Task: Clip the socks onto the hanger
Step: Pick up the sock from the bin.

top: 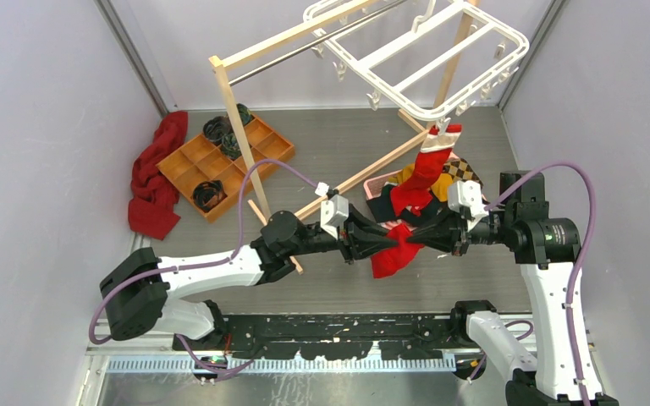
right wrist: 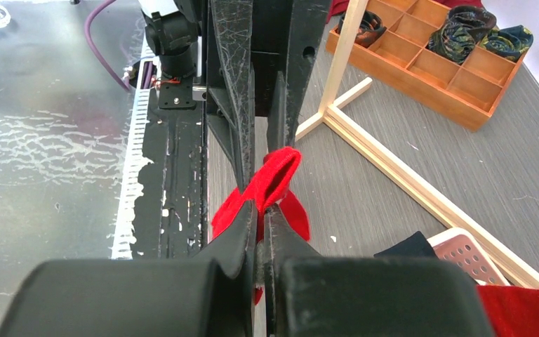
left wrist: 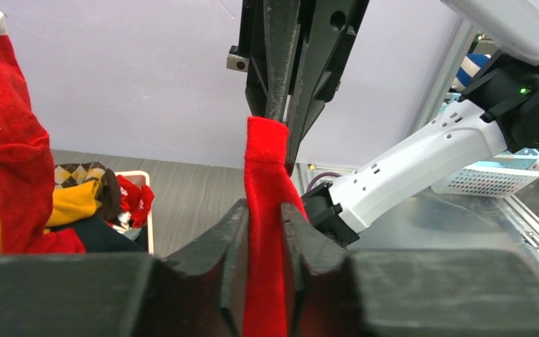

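A bright red sock [top: 392, 256] hangs between my two grippers above the table's middle. My left gripper [top: 379, 240] is shut on it; in the left wrist view the sock [left wrist: 265, 161] fills the gap between the fingers of that gripper [left wrist: 263, 219]. My right gripper [top: 416, 237] faces it from the right, shut on the same sock [right wrist: 278, 170] at its tips [right wrist: 260, 210]. Another red sock with a white cuff [top: 428, 167] dangles from a clip on the white hanger [top: 423, 61], also visible in the left wrist view [left wrist: 14, 154].
A light wooden rack [top: 239, 127] stands at the back, and its base bars [right wrist: 407, 179] lie across the floor. An orange compartment tray [top: 220, 161] holds dark rolls beside a dark red cloth [top: 152, 182]. A pink basket [top: 382, 183] with garments sits under the hanging sock.
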`<state>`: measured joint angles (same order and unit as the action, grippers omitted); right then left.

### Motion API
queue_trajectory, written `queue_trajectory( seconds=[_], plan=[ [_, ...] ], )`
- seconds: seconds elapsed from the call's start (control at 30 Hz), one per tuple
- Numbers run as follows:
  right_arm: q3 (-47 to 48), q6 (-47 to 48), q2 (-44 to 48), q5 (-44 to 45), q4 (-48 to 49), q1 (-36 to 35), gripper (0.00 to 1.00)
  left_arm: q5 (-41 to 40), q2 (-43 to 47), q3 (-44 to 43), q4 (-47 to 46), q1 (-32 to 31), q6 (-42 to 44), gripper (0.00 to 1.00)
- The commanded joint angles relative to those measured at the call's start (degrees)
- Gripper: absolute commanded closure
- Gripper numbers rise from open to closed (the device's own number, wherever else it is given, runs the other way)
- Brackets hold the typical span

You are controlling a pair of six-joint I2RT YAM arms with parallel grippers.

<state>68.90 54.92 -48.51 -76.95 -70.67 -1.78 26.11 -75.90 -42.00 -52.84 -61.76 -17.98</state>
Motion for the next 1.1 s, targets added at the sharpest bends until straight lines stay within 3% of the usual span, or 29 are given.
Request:
queue_trajectory(
  seconds=[0.0, 0.1, 0.23, 0.37, 0.63, 0.73, 0.87, 0.97, 1.07],
  plan=[
    [1.16, -1.26, 0.18, 0.05, 2.11, -0.24, 0.99, 0.84, 0.44, -2.28, -4.51, 0.15, -0.44, 0.87],
    [1.01, -1.47, 0.29, 0.89, 2.16, -0.22, 0.99, 0.32, 0.72, -2.21, -4.13, 0.28, -0.27, 0.99],
    [0.77, -6.0, 0.72, 2.97, 4.58, -0.14, 0.93, -0.94, 1.67, -2.04, -2.54, 0.34, 1.04, 1.0],
    [-0.33, -19.15, 1.67, 6.47, 14.71, 0.97, 0.68, -3.38, 4.62, -3.71, 9.75, 0.28, 7.22, 1.0],
    [-1.42, -25.07, 1.06, 4.27, 21.25, 13.7, 0.55, -9.04, 9.09, -9.27, 30.09, -0.35, 20.63, 1.0],
    [-1.49, -30.19, -0.1, 1.82, 27.84, 20.37, 0.52, -9.48, 9.96, -10.02, 32.31, -0.62, 24.12, 1.0],
    [-1.79, -35.27, -1.86, 2.49, 39.19, 22.96, 0.44, -7.86, 10.49, -10.52, 32.85, -0.71, 26.36, 1.0],
    [-3.36, -43.87, -3.81, 2.9, 53.2, 25.52, 0.38, -6.82, 10.89, -10.98, 33.76, -0.68, 27.29, 1.0],
    [-1.79, -46.28, -7.33, 0.88, 59.33, 28.04, 0.37, -6.39, 11.48, -10.75, 33.94, -0.71, 28.06, 1.0]
  ],
)
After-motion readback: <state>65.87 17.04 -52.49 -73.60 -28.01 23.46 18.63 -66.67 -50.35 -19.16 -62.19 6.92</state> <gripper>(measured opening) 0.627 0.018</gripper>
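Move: The red sock is bunched between the two grippers: the right still pinches it. From the left gripper its middle is straight below, about 5 cm down; from the right gripper it is some 3 cm left, 1 cm back and 6 cm down. The hanger's near-corner clip is roughly 18 cm ahead of the right gripper, 5 cm right and 10 cm up. The pink bin is about 19 cm ahead of that gripper, 7 cm right and 25 cm below. Close the left gripper the rest of the way to pinch the red sock, then open the right one to let go of it. Swing the right gripper forward and right, about 16 cm in all and rising slightly, towards the hanger's near corner, turning some 30 degrees clockwise. Meanwhile draw the left a few centimetres forward and left, keeping its pinch and tilting the wrist. ##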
